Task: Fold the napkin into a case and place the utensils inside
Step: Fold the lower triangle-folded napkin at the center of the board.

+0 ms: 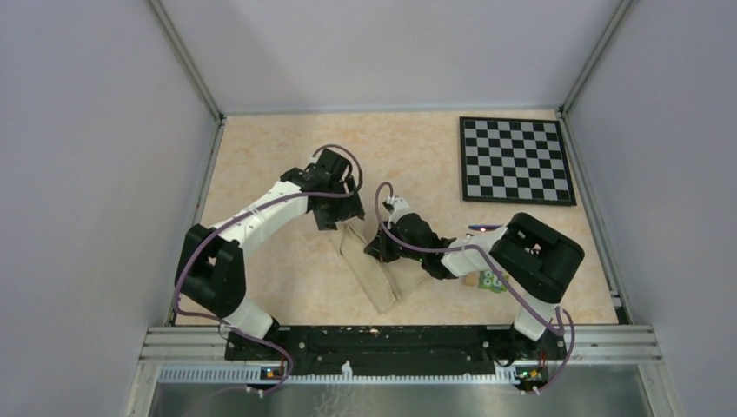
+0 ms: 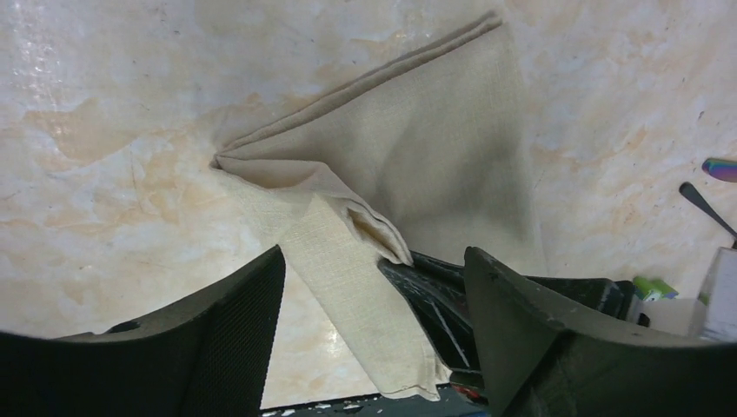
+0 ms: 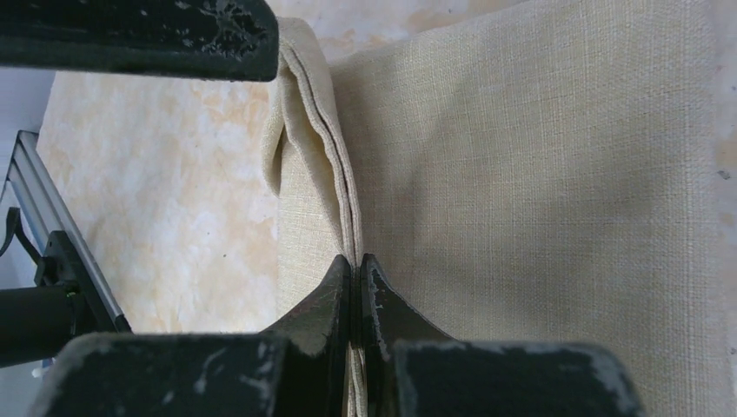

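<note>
The beige napkin (image 1: 369,271) lies only partly folded into a long strip on the table between the two arms. In the left wrist view a folded flap (image 2: 343,278) rises off the flat part of the napkin (image 2: 426,139). My left gripper (image 2: 374,334) stands open above this flap, at the strip's far end (image 1: 335,224). My right gripper (image 3: 356,271) is shut on the layered fold edge of the napkin (image 3: 539,174), at the strip's right side (image 1: 381,252). Two utensils lie to the right, one purple-blue (image 2: 720,168) and one dark (image 2: 702,201).
A black-and-white chessboard (image 1: 515,161) lies at the back right. A small green block (image 1: 491,281) sits beside the right arm. The metal rail (image 1: 391,340) runs along the table's near edge. One left finger (image 3: 139,35) crosses the top of the right wrist view.
</note>
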Available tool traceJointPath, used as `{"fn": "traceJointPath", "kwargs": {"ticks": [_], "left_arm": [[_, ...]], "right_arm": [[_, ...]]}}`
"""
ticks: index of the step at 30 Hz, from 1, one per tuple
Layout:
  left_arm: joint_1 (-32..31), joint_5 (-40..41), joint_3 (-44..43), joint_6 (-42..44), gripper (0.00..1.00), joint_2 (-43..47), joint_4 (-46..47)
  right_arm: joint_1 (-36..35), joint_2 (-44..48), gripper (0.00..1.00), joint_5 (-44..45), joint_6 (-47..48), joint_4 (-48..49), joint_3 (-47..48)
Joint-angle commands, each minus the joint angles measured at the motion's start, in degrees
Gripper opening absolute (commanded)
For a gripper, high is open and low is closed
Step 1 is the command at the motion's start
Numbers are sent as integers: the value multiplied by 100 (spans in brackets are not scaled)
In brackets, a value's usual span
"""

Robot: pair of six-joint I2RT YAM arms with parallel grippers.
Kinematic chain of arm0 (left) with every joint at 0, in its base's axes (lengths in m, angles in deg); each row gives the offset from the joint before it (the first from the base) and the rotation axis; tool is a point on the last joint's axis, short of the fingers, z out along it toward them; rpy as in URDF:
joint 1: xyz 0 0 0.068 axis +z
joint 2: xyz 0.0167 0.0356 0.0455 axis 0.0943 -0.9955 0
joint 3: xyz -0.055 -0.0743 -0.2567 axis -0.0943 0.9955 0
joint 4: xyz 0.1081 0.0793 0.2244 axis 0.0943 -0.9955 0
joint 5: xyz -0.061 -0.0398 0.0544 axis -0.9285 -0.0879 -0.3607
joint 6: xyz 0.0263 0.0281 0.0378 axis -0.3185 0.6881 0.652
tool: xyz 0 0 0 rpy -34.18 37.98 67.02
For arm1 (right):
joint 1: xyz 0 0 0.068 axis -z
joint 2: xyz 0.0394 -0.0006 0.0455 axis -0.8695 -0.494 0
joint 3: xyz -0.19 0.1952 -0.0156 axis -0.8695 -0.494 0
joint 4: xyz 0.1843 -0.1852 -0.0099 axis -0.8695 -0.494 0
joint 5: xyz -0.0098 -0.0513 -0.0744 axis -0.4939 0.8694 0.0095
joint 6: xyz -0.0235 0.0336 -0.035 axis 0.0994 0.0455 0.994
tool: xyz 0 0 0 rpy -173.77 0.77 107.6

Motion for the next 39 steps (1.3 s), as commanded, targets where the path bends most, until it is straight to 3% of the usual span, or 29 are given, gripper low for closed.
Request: {"fn": "traceJointPath", "kwargs": {"ticks": [1,13,20,39], "left_arm": [[359,-435,479,242,77,439,518],[903,-1320,1370,277,60,866,1522],[931,-1469,1401,286,32,580,1754],[946,-2106,1476,210,10,-201,2592]], "right_arm": [[76,379,0,208,-10,73,-80],[125,131,0,191,-96,133,-145],[173,84,0,310,-134,69,-178],[261,-72,0,347,-217,179,-284]]}}
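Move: Ahead of the robot's middle, the free end of the napkin's raised flap lies roughly level with the left hand, about 2 cm to its right and some 6 cm below. The edge pinched by the right hand is about 5 cm back and 9 cm right of the left hand, the strip's near end some 19 cm back and 10 cm right. From the right hand the flap's free end is about 5 cm ahead and 7 cm left. Closing from wide open to nearly shut, the left hand swings about 3 cm left and a little down, then returns right while easing forward and sinking, ending some 3.5 cm lower, its fingertips close over the flap's free end; it rolls about 15 degrees, left side dropping. The right hand keeps its pinch and drags the edge roughly 2 cm right, sinking a little. ##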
